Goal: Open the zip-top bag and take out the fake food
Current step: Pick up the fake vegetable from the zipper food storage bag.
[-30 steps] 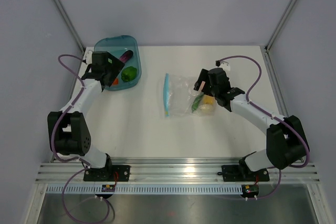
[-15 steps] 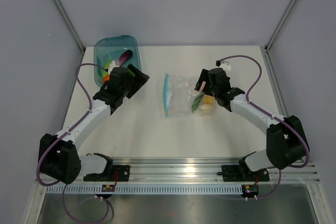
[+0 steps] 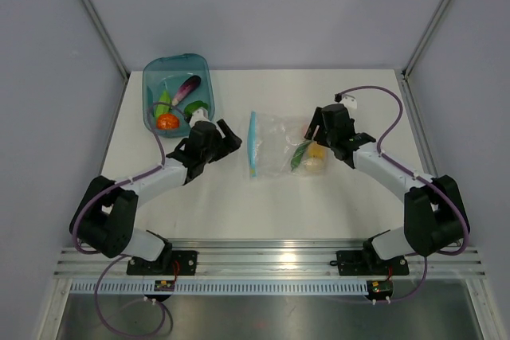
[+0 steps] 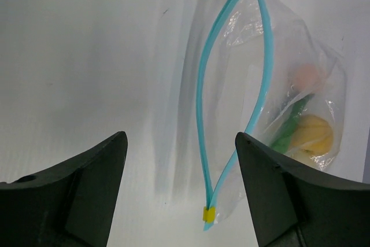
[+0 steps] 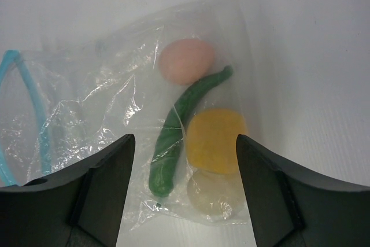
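The zip-top bag point(image 3: 275, 149) lies flat mid-table, its teal zip strip point(image 4: 200, 114) parted into a loop facing left, a yellow slider point(image 4: 208, 214) at its near end. Inside the bag are fake food pieces: a pinkish egg point(image 5: 186, 61), a green pod point(image 5: 172, 143), a yellow lemon point(image 5: 215, 139) and a pale piece point(image 5: 215, 194). My left gripper point(image 3: 231, 138) point(image 4: 180, 143) stands open just left of the bag's mouth, holding nothing. My right gripper point(image 3: 314, 136) point(image 5: 185, 143) hovers open over the food at the bag's closed end.
A teal tub point(image 3: 154, 77) at the back left holds a purple eggplant point(image 3: 189, 85), a green pod point(image 3: 164, 101), an orange-red tomato point(image 3: 166, 121) and a green pepper point(image 3: 197, 107). Frame posts and walls enclose the table.
My left arm has swung from the tub down and right to the bag's mouth, leaving the tomato in the tub. Both grippers' jaws have narrowed slightly. The right arm barely shifted.
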### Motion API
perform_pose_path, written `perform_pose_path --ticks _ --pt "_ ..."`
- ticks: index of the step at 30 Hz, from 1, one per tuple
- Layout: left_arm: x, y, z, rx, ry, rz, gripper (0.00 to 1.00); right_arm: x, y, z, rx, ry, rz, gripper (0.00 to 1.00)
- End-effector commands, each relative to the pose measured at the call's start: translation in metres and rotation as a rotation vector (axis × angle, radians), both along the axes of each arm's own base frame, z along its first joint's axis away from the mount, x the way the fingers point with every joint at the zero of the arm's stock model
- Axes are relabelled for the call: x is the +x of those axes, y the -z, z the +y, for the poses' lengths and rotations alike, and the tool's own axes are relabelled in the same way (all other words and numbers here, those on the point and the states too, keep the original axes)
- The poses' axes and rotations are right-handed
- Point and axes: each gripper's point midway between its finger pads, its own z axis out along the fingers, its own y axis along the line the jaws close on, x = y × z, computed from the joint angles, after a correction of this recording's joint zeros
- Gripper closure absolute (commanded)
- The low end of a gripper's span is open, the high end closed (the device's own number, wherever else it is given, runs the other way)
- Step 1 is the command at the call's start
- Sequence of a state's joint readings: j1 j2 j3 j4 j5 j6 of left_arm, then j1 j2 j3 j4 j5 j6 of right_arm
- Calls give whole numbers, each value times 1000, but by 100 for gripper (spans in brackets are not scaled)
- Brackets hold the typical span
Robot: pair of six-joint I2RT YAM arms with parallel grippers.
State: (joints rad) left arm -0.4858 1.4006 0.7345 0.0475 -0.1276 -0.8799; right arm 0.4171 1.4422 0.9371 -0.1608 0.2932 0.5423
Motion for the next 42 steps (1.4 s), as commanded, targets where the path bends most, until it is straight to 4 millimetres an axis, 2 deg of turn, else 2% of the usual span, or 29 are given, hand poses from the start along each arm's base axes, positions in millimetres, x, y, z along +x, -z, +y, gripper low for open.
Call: perform_pose_path --ticks 1,6,7,12,16,22,26,27,30,34,37,40,41,42 --pt "29 -41 -27 -21 104 -210 23 1 3 1 24 -15 -3 22" --pt "36 -56 -40 -49 172 -316 23 -2 11 10 59 -59 31 22" --pt "39 -67 -44 -65 187 -367 23 -2 11 10 63 -63 31 22" --pt "32 -76 -72 -129 325 -426 23 -9 15 7 62 -69 42 22" --pt "36 -65 -75 -73 321 -406 25 -12 23 0 46 -57 60 23" --pt "45 -44 -57 23 225 -328 25 -7 31 2 53 -72 71 25" --pt "50 -40 -64 23 246 -318 25 -4 33 -1 39 -66 69 29" --pt "50 -32 -66 24 260 -300 30 -3 35 0 39 -69 72 30" --pt "52 -29 -70 26 274 -288 37 0 35 1 29 -73 71 35" --pt "53 -29 -71 25 274 -293 40 3 44 1 7 -79 102 37" --pt "51 -29 -77 5 307 -289 44 5 48 3 1 -89 112 46" --pt "50 -29 -81 -6 323 -288 49 6 47 2 -7 -94 111 59" --pt "50 -29 -82 -9 327 -291 54 7 46 2 -9 -94 110 63" --pt "49 -28 -82 -10 329 -289 56 7 43 2 -8 -97 102 72"
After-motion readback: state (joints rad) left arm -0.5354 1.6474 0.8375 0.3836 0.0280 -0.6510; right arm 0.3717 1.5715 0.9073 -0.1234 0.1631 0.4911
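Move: The yellow ball in the bag lies about 10 cm below the right hand, some 1 cm ahead and 2 cm to its right; from the left hand it is roughly 24 cm to the right and 3 cm ahead. Around it, counted from the right hand, are the green cucumber 2 cm ahead and 2 cm left, the pink ball 8 cm ahead and 1 cm left, and the beige ball 3 cm back and 2 cm right. The blue zip strip lies about 7 cm right of the left hand, 3 cm ahead and 6 cm lower. The right fingers come down about 6 cm onto the closed end of the bag and pinch its film just over the yellow ball, closing from wide to about a third open. Meanwhile the left hand goes some 7 cm right and 4 cm forward to the zip strip, arching up and back down, tipping up and turning clockwise about 15 degrees, its fingers half closing astride the upper strip. ##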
